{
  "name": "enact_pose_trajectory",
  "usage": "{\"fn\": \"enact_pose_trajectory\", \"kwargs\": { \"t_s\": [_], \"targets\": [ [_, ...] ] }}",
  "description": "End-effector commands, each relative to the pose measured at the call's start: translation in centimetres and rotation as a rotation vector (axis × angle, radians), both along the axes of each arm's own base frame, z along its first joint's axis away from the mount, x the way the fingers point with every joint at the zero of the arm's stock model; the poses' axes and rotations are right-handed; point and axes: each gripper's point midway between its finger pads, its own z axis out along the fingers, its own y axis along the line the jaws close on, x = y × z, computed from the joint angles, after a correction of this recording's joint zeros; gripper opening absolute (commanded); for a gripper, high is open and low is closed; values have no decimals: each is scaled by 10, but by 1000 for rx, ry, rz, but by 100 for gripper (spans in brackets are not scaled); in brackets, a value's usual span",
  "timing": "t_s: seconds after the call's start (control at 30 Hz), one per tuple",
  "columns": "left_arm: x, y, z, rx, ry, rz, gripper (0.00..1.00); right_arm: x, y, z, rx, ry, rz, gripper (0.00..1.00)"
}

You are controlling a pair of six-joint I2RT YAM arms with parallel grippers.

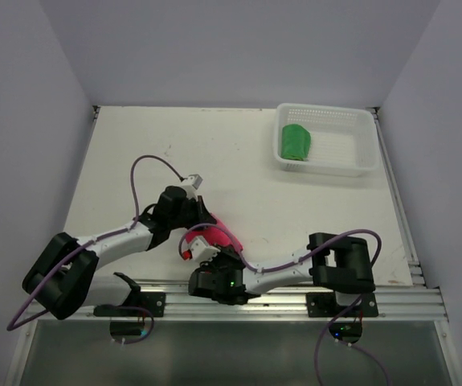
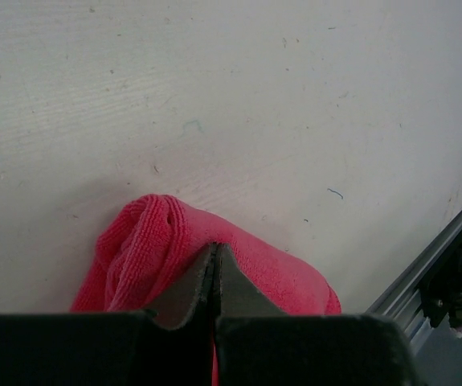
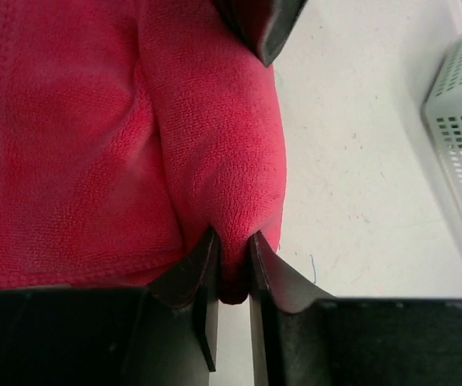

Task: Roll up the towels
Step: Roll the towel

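The pink-red towel [image 1: 221,235] lies partly rolled at the table's near edge, between my two grippers. In the right wrist view its thick rolled fold [image 3: 214,145] runs away from me, with a flat layer to the left. My right gripper [image 3: 233,237] pinches the near end of that fold between both fingers. My left gripper [image 2: 214,248] is shut, tips together, resting on top of the towel [image 2: 158,241]; its fingers [image 3: 263,28] show at the roll's far end. The green towel [image 1: 296,142] sits rolled in the basket.
The white mesh basket [image 1: 351,161] stands at the back right; its corner [image 3: 459,121] shows in the right wrist view. The metal rail [image 2: 423,281] along the table's near edge runs just in front of the towel. Both arms crowd the near middle.
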Motion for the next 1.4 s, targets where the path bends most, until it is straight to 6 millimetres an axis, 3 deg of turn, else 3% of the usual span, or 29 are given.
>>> {"fn": "enact_pose_trajectory", "kwargs": {
  "t_s": [0.0, 0.23, 0.43, 0.63, 0.7, 0.73, 0.77, 0.87, 1.0, 1.17, 1.37],
  "targets": [
    [-4, 16, -25, 90, 38, 51, 0, 0, 5, 15, 198, 88, -32, 22],
    [-9, 22, -41, 115, 67, 65, 0, 1, 1, 38, 318, 127, -33, 42],
    [-14, 26, -46, 119, 74, 73, 0, -2, 2, 55, 550, 271, -11, 49],
    [-16, 31, -44, 115, 64, 93, 0, 12, -8, 73, 711, 341, -30, 52],
    [-15, 32, -43, 115, 57, 100, 0, 25, -14, 75, 782, 371, -62, 53],
    [-15, 33, -43, 115, 55, 107, 0, 21, -10, 73, 837, 448, -37, 53],
    [-15, 33, -41, 112, 50, 111, 0, 33, -19, 70, 861, 463, -79, 54],
    [-15, 34, -40, 107, 41, 118, 0, 40, -14, 68, 964, 565, -73, 54],
    [-16, 36, -41, 108, 42, 125, 0, 39, -11, 49, 976, 659, -113, 55],
    [-18, 36, -42, 100, 43, 124, 0, 30, -1, 26, 996, 749, -103, 55],
    [-21, 39, -45, 93, 49, 139, 0, 19, -5, -3, 942, 813, -127, 56]
  ]
}}
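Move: Just beyond and to the left of the right fingers, which still pinch its near-right end, lies the red towel, its middle about 3 cm ahead, 4 cm left and 2 cm below. The same towel's middle sits some 6 cm back from the left hand, level with it sideways and 2 cm lower. Far off from the right hand, the green towel lies roughly 36 cm ahead and 25 cm right, and the white basket 37 cm ahead and 35 cm right. Letting go of the towel's end, the right hand opens to about half, rises some 6 cm, swings forward and right, then turns back and comes down with its open fingers astride the towel's right end. On the way its left side rolls up about 50 degrees and the fingers tip steeply down. The left hand, shut, sinks 2 cm onto the roll's far part and then eases 2 cm left with it. ##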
